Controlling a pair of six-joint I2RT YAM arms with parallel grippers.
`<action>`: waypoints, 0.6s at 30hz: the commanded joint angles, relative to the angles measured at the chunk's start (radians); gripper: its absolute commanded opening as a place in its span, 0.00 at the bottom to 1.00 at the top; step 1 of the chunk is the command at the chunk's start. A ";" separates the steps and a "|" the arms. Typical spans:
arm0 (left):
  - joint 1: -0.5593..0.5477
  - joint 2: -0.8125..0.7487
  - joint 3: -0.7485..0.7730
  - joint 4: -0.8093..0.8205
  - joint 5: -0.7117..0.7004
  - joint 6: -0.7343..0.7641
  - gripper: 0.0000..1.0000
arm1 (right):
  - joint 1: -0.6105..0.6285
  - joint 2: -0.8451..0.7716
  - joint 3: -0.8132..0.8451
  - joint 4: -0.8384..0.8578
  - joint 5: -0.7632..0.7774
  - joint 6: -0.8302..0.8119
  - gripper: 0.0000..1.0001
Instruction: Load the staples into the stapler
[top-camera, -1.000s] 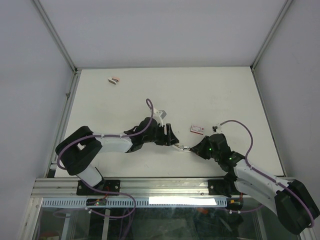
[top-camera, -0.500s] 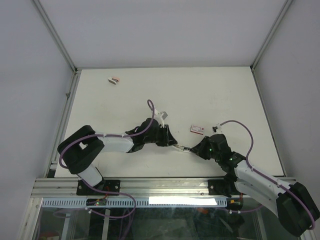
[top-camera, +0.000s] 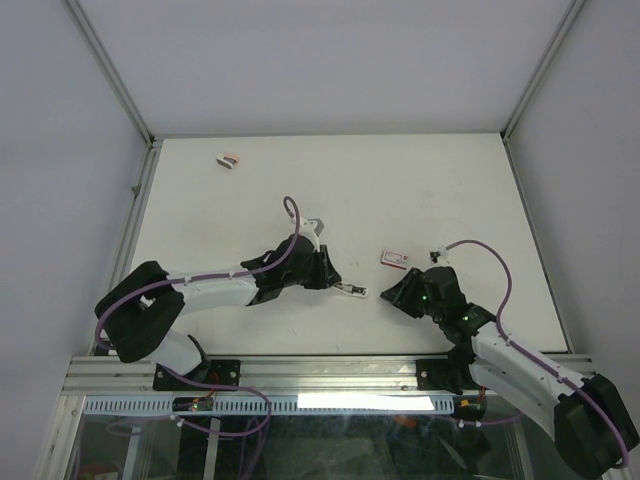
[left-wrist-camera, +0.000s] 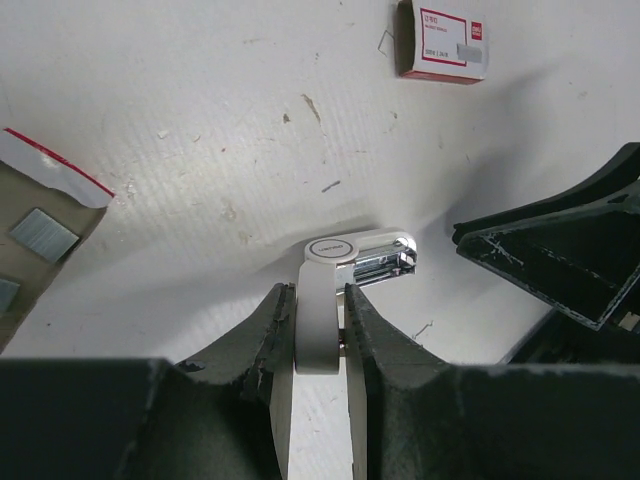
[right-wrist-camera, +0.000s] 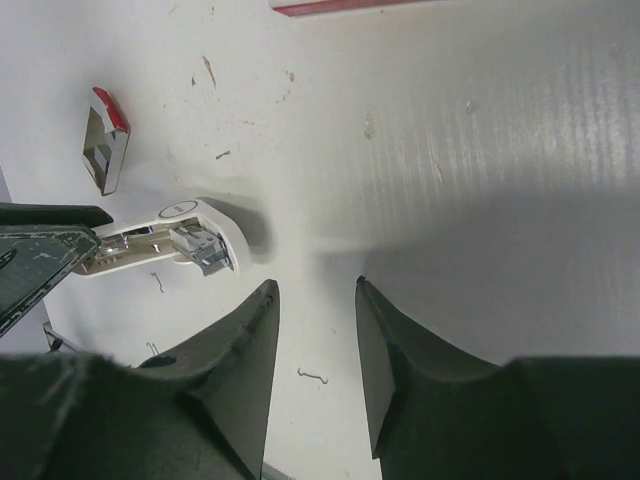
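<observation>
A small white stapler (left-wrist-camera: 330, 250) lies low over the table, its metal magazine showing at the front end. My left gripper (left-wrist-camera: 317, 292) is shut on its white body; from above the gripper (top-camera: 335, 280) is left of the stapler (top-camera: 351, 289). My right gripper (right-wrist-camera: 315, 285) stands open and empty, a short way right of the stapler (right-wrist-camera: 175, 235); from above it (top-camera: 393, 290) is apart from the tip. The staples (left-wrist-camera: 45, 233) sit as a grey rectangle in a brownish tray, also in the right wrist view (right-wrist-camera: 100, 150). My left arm hides them from above.
A red-and-white box (top-camera: 394, 259) lies just beyond the right gripper, seen too from the left wrist (left-wrist-camera: 443, 40). Another small red-and-white piece (top-camera: 228, 159) lies far left at the back. Loose bent staples (right-wrist-camera: 312, 376) are scattered on the white table (top-camera: 450, 190).
My right gripper has let go of the stapler's front end and opened. The left gripper has closed on the stapler and its arm has shifted slightly left.
</observation>
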 joint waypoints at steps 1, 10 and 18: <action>-0.006 -0.057 0.034 -0.054 -0.074 0.036 0.14 | -0.021 -0.029 0.041 -0.001 -0.007 -0.006 0.39; -0.004 -0.074 0.034 -0.056 -0.075 0.032 0.58 | -0.039 -0.043 0.042 -0.015 -0.018 -0.013 0.40; -0.005 -0.161 0.026 -0.058 -0.119 0.060 0.81 | -0.040 -0.073 0.064 -0.061 0.007 -0.053 0.43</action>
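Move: The small stapler, open, is held by its lid in the left fingers; its middle lies some 3 cm to that hand's right, 1 cm back and about 2 cm below. The open staple tray is roughly 6 cm ahead and 7 cm left of the left hand, the closed red-white box about 6 cm ahead and 13 cm right, both some 3 cm lower. From the right hand the stapler is about 8 cm left and 1 cm ahead, slightly lower. The stapler's lid, still pinched at first, is drawn about 1 cm to the left by the left hand; then the fingers spread wide and let go of the lid while the hand eases a little farther left. Right at the end the open hand starts up, about 1 cm, clear above the stapler. ##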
